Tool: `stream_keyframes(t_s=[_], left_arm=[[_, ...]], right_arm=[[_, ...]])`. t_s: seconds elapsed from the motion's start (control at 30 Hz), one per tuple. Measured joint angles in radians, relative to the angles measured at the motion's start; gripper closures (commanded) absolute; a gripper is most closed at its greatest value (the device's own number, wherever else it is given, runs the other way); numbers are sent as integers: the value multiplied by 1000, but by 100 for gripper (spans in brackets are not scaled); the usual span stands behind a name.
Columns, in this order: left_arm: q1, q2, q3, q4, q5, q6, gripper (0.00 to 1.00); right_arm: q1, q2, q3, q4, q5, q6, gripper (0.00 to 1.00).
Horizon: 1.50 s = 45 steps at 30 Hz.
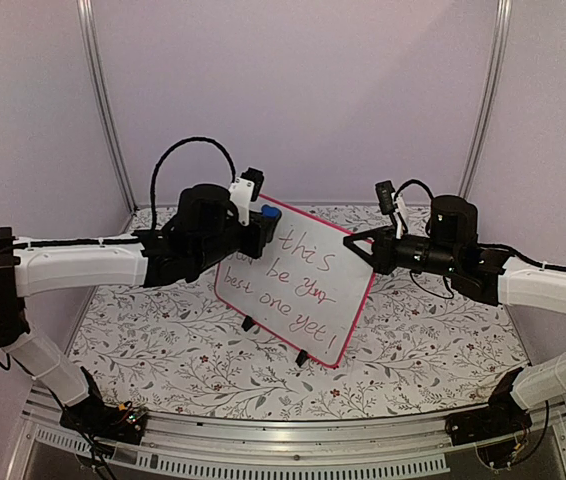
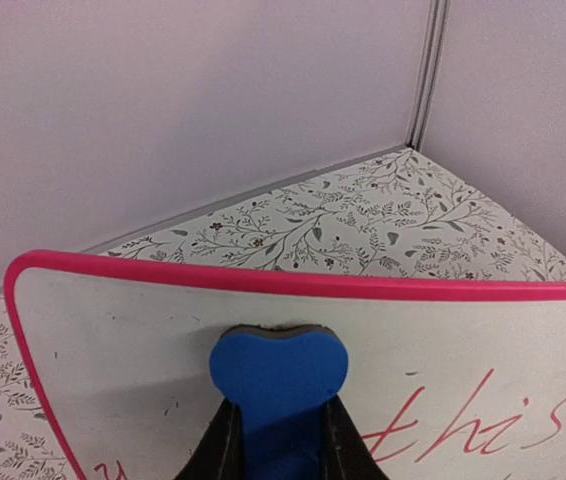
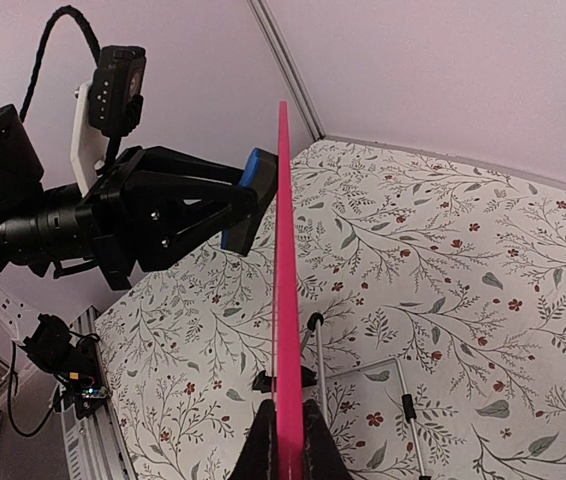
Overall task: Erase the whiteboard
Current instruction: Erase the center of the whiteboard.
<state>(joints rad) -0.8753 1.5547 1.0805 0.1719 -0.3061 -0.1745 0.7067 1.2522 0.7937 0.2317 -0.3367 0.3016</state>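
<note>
The whiteboard (image 1: 298,285) stands tilted on two black feet, pink-framed, with red handwriting on its face. My left gripper (image 1: 260,228) is shut on a blue eraser (image 1: 269,214), which presses against the board's upper left part. In the left wrist view the eraser (image 2: 278,385) sits flat on the whiteboard (image 2: 123,360), left of the word "this". My right gripper (image 1: 371,247) is shut on the board's right edge. The right wrist view shows the whiteboard (image 3: 285,300) edge-on between the black fingers (image 3: 315,450), with the eraser (image 3: 253,195) touching its far side.
A floral-patterned tabletop (image 1: 163,355) lies under everything, closed in by pale walls on three sides. A thin wire stand (image 3: 363,370) props the board from behind. An aluminium rail (image 1: 263,440) runs along the near edge.
</note>
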Motion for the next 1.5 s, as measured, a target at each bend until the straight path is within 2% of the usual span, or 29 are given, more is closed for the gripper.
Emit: stream_keyframes(t_s=[0.63, 1.5], left_arm=[[-15, 11, -64, 27, -94, -44, 84], [-15, 9, -148, 45, -129, -81, 85]], right_arm=[[0, 2, 0, 0, 7, 6, 100], [0, 5, 0, 1, 14, 12, 100]])
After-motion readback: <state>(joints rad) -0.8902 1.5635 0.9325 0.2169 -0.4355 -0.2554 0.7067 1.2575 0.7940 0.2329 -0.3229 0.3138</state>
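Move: The left hand already holds the blue eraser against the whiteboard, just under its top edge, which lies about 3 cm above, 4 cm ahead and 2 cm right. The leftover "year" is some 5 cm ahead, 5 cm left and 7 cm below; "this" lies about 10 cm right, 2 cm back and 2 cm lower; "be" sits 5 cm right, 1 cm back and 11 cm below. From the right hand, "year" is roughly 28 cm left, 15 cm ahead and 6 cm lower. Keeping its grip on the blue eraser and its pad against the board, the left hand wipes down from just below the top edge, about 6 cm, drifting some 3 cm left along the bare patch towards the end of "year", slow at first and with a brief near-stop halfway, while the wrist turns a little counter-clockwise, under 10 degrees. The right hand stays put and keeps pinching the board's right edge, holding it up against the wiping. ##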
